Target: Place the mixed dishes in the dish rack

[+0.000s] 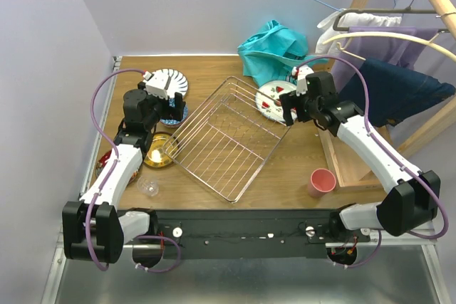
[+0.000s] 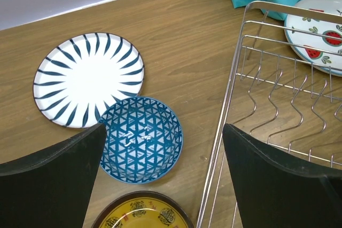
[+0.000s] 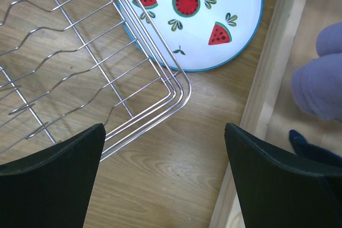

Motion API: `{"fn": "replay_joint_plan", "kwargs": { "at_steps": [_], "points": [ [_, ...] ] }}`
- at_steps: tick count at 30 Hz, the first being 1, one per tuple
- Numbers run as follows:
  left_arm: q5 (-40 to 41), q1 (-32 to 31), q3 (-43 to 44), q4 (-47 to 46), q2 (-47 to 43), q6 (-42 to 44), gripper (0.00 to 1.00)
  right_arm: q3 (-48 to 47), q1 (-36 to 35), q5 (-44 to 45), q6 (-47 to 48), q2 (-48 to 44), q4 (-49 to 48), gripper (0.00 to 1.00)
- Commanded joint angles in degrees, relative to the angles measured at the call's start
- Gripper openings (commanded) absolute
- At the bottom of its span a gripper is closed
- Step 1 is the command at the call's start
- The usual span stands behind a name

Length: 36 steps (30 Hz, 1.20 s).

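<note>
The silver wire dish rack sits mid-table with nothing in it. Left of it lie a blue-striped white plate, a blue patterned bowl and a gold saucer. My left gripper hovers open over the bowl's right edge and the rack's left rim. A watermelon plate lies partly under the rack's far right corner. Just in front of that corner my right gripper hangs open above bare wood. A pink cup and a clear glass stand near the front.
A wooden clothes frame with hung garments and hangers takes up the right side, its base rail close to my right fingers. A teal cloth lies behind the rack. A red saucer peeks from behind the left arm.
</note>
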State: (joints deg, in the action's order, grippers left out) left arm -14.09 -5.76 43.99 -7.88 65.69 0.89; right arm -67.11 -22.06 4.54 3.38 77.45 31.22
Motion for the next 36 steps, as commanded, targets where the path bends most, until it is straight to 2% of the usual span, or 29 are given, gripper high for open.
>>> {"fn": "replay_joint_plan", "kwargs": {
  "at_steps": [1, 2, 5, 7, 12, 15, 23, 28, 36],
  "points": [
    [-2.16, -0.22, 3.46, 2.42, 0.4, 1.3, 0.99, -1.35, -0.35, -2.34, -0.92, 0.16, -0.19, 1.0],
    [-1.82, -0.39, 4.52, 5.74, 0.84, 4.79, 0.99, -2.23, -0.35, -2.34, -0.05, 0.33, -0.55, 1.0],
    [2.56, -0.83, 9.7, 12.59, 3.82, 7.02, 0.99, -4.07, -0.26, -4.0, 1.37, 2.0, 0.06, 1.0],
    [2.4, -0.83, 12.6, 14.99, 5.94, 9.39, 0.99, -5.13, -0.35, -7.86, 1.55, 2.53, 0.07, 1.0],
    [-6.8, -0.83, 12.09, 15.26, 6.37, 12.12, 0.98, -4.26, -0.35, -10.69, -4.76, 5.6, -2.83, 1.0],
    [-12.26, -0.83, 14.98, 18.51, 8.65, 13.44, 0.92, -3.38, -0.7, -11.65, -5.57, 6.48, -4.24, 1.0],
    [-18.16, -1.97, 22.72, 26.41, 14.81, 17.22, 0.81, -5.49, -0.88, -11.74, -5.48, 7.89, -3.09, 1.0],
    [-16.24, -5.4, 24.56, 27.66, 18.85, 19.33, 0.74, -4.43, -0.96, -11.22, -5.84, 7.02, -3.71, 1.0],
    [-11.23, -6.72, 28.87, 26.16, 27.37, 16.61, 0.74, -2.24, -0.96, -9.72, -5.31, 5.08, -4.15, 1.0]
  ]
}}
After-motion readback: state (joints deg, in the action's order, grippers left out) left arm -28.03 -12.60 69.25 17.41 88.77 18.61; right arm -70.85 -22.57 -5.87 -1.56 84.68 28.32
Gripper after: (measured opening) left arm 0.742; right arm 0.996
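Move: The dish rack's near left rim runs about 6 cm to the left hand's right, level with it and some 10 cm below. The blue bowl lies roughly 2 cm ahead and 2 cm left, the striped plate 11 cm ahead and 4 cm left, and the gold dish 9 cm back and 7 cm left. The rack's right-hand corner is almost straight under the right hand, 10 cm down and 1 cm to its right; the watermelon plate is about 7 cm ahead and 3 cm left. Rightward from above the blue bowl, after a small lift forward, the left hand swings about 8 cm to the rack's left rim, sinking as it goes, turning some 25 degrees clockwise and tipping down while its fingers narrow by a quarter. The right hand, wide open, shifts about 5 cm left over the rack from its right corner, dips slightly, then stays there. No touch can be made out. ##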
